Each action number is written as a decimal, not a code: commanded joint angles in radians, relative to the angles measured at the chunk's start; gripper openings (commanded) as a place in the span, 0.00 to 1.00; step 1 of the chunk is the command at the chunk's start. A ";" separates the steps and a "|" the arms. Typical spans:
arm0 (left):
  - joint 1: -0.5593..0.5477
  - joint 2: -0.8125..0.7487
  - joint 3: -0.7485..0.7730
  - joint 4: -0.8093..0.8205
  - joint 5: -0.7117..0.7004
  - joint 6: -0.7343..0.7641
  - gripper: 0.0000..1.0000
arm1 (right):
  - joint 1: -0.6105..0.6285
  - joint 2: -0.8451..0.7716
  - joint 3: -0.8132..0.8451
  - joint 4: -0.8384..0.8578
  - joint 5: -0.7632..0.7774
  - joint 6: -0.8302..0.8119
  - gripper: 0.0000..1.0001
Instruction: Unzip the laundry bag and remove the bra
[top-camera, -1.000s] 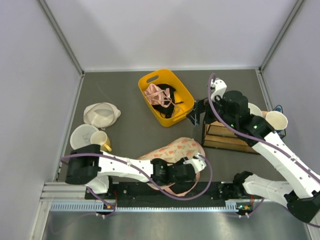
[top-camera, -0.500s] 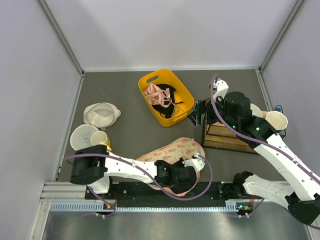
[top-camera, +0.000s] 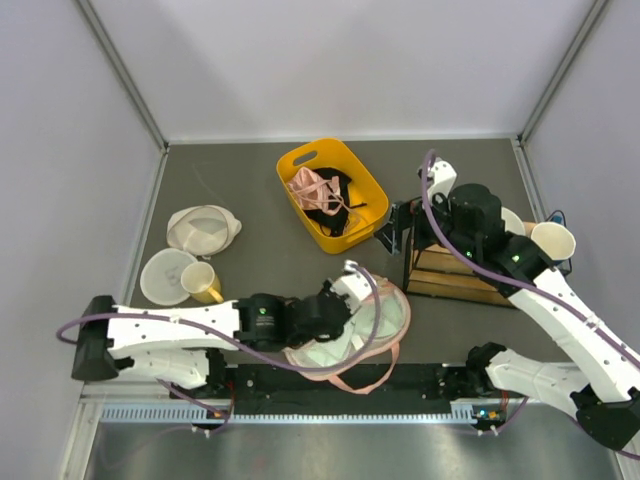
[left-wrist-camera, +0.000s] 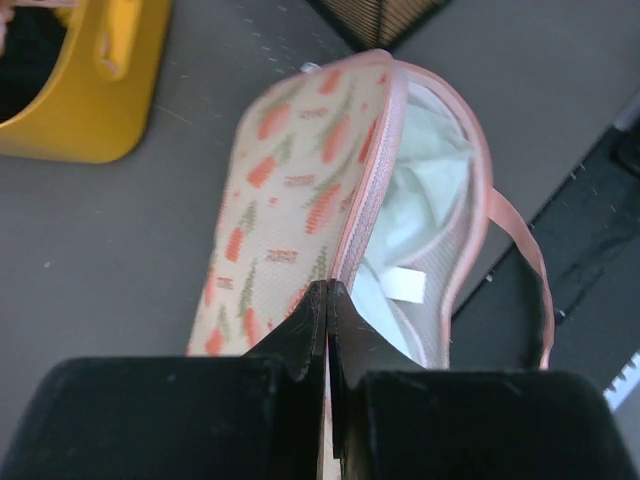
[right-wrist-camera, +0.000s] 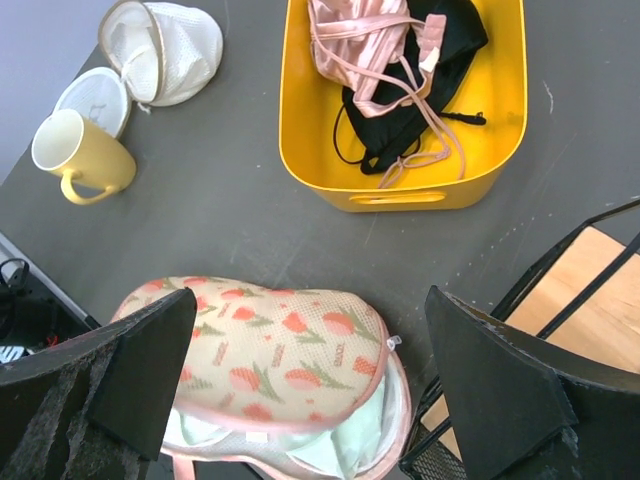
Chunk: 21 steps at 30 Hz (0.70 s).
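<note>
The laundry bag (top-camera: 372, 312) lies near the table's front edge, pale pink with orange-red prints. Its zip stands open and its printed top flap (left-wrist-camera: 290, 190) is raised. My left gripper (left-wrist-camera: 328, 290) is shut on the flap's pink zip edging, seen from above at the bag's left side (top-camera: 330, 302). Inside the bag shows the bra (left-wrist-camera: 425, 185), pale and smooth, also visible under the flap in the right wrist view (right-wrist-camera: 365, 452). My right gripper (top-camera: 393, 232) hangs open above and behind the bag (right-wrist-camera: 270, 355), nothing between its fingers.
A yellow basket (top-camera: 372, 192) with pink and black garments stands behind the bag. A wooden wire rack (top-camera: 448, 272) sits at the right, with a paper cup (top-camera: 553, 240) beyond it. A yellow mug (top-camera: 203, 283), a white mesh pouch and a round white dish lie at the left.
My left gripper has shut on the bag's zip edging and drawn back to the left, lifting the flap so the bag gapes open. The right arm has barely moved.
</note>
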 joint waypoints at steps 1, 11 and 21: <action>0.162 -0.085 -0.044 0.047 0.166 -0.028 0.00 | 0.003 -0.001 -0.036 0.020 -0.041 -0.001 0.99; 0.454 -0.105 -0.106 0.137 0.326 -0.073 0.00 | 0.003 -0.025 -0.131 0.021 -0.095 -0.053 0.99; 0.642 -0.068 -0.064 0.145 0.453 -0.102 0.00 | 0.137 0.047 -0.043 0.018 -0.018 -0.165 0.99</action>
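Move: The left hand holds the laundry bag's flap by its rim. The bare table beyond the bag, where the flap is being laid back, is about 15 cm ahead, 8 cm left and 17 cm below. The pale-green bra in the bag is roughly 3 cm back, 2 cm right and 15 cm down, the yellow basket some 28 cm ahead, 2 cm left and 11 cm lower. From the right hand the bra lies about 17 cm back, 8 cm left and 27 cm below. Still pinching the rim of the flap, the left hand draws it off the bag's opening, forward by about 11 cm and some 6 cm left towards the bare table beyond, rising a touch before sinking slightly. Its wrist turns counter-clockwise about 20 degrees and tips down a little. The open, empty right hand sinks some 3 cm and eases back and left towards the bag. ##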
